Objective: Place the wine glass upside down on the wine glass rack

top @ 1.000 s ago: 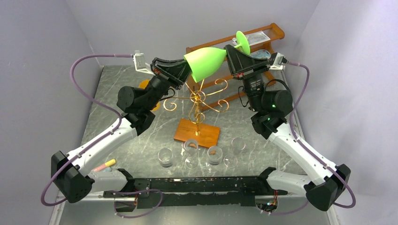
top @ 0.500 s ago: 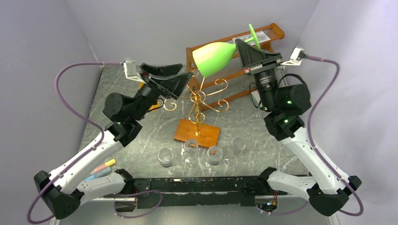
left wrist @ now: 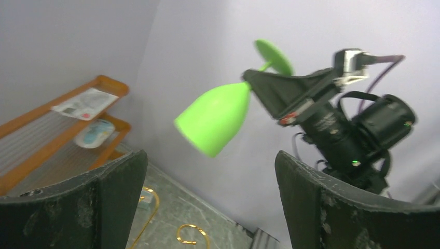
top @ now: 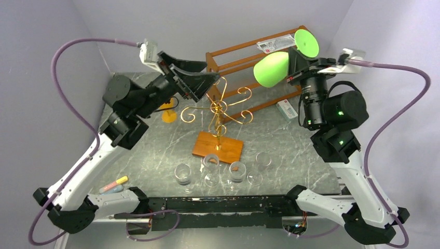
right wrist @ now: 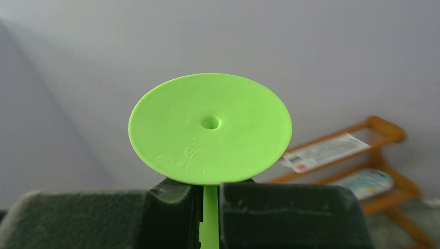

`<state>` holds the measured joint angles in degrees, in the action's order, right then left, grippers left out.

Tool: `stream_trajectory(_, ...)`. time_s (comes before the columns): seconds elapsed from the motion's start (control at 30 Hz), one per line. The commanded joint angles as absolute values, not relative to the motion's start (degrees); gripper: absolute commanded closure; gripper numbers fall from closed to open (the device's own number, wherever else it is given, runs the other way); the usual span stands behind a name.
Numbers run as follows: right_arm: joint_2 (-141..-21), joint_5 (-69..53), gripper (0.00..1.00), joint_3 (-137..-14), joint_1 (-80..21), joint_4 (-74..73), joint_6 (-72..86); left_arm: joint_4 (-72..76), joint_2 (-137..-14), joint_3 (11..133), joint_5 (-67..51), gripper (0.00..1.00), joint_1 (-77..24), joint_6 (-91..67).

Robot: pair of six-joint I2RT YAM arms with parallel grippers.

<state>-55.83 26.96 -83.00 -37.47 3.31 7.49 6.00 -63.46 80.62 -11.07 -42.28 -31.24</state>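
Note:
The bright green wine glass (top: 271,69) hangs high in the air at the back right, lying tilted with its bowl pointing left and down and its foot (right wrist: 209,127) up. My right gripper (top: 297,56) is shut on its thin stem just under the foot. My left gripper (top: 210,71) stands wide open and empty, apart from the bowl (left wrist: 214,124) and to its left. The wine glass rack (top: 220,109), a gold wire tree on an orange-brown base (top: 218,147), stands on the table below and between the two grippers.
A brown wooden shelf (top: 244,52) holding small packets stands behind the rack. Several clear glasses (top: 210,162) line up in front of the rack's base. An orange object (top: 168,115) sits at the left, markers (top: 117,183) lie at the near left.
My left gripper opened, let go of the bowl and stayed about where it was. My right arm carried the glass by its stem to the right, away from the left gripper.

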Motion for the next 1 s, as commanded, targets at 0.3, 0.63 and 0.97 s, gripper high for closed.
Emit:
stream_trajectory(0.3,-52.3,33.9,1.00,-68.2,-37.6,-2.7,-11.2,7.1,-90.2,100.6,-34.6,0.07,-43.1,-49.3)
stream_trajectory(0.63,-50.7,19.8,1.00,-62.3,-37.7,-0.3,-15.9,4.4,-97.3,104.0,-33.8,0.23,-43.8,-58.6)
stream_trajectory(0.97,-51.5,15.9,1.00,-59.2,-37.7,3.7,-18.3,8.8,-98.9,102.8,-38.3,0.59,-44.0,-64.0)
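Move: The green wine glass's foot is about 24 cm to the right of the left hand, 2 cm ahead and 7 cm above; its bowl is some 17 cm right, 1 cm ahead and 1 cm above. The right hand already pinches the stem. The wine glass rack's top lies roughly 19 cm left of the right hand, level with it in reach and some 26 cm below; from the left hand it is about 2 cm right, 3 cm ahead, 22 cm below. Keeping its pinch on the stem, the right hand sinks about 16 cm, easing a little forward and then left, and rolls some 35 degrees, left side down, so that the bowl swings underneath and the foot comes on top. The open left hand sweeps about 15 cm right towards the foot, sinking and reaching a little forward as its fingers tip down and turn clockwise some 30 degrees each; over the last part it closes to about half at the foot's near-left edge, with contact not clear. ##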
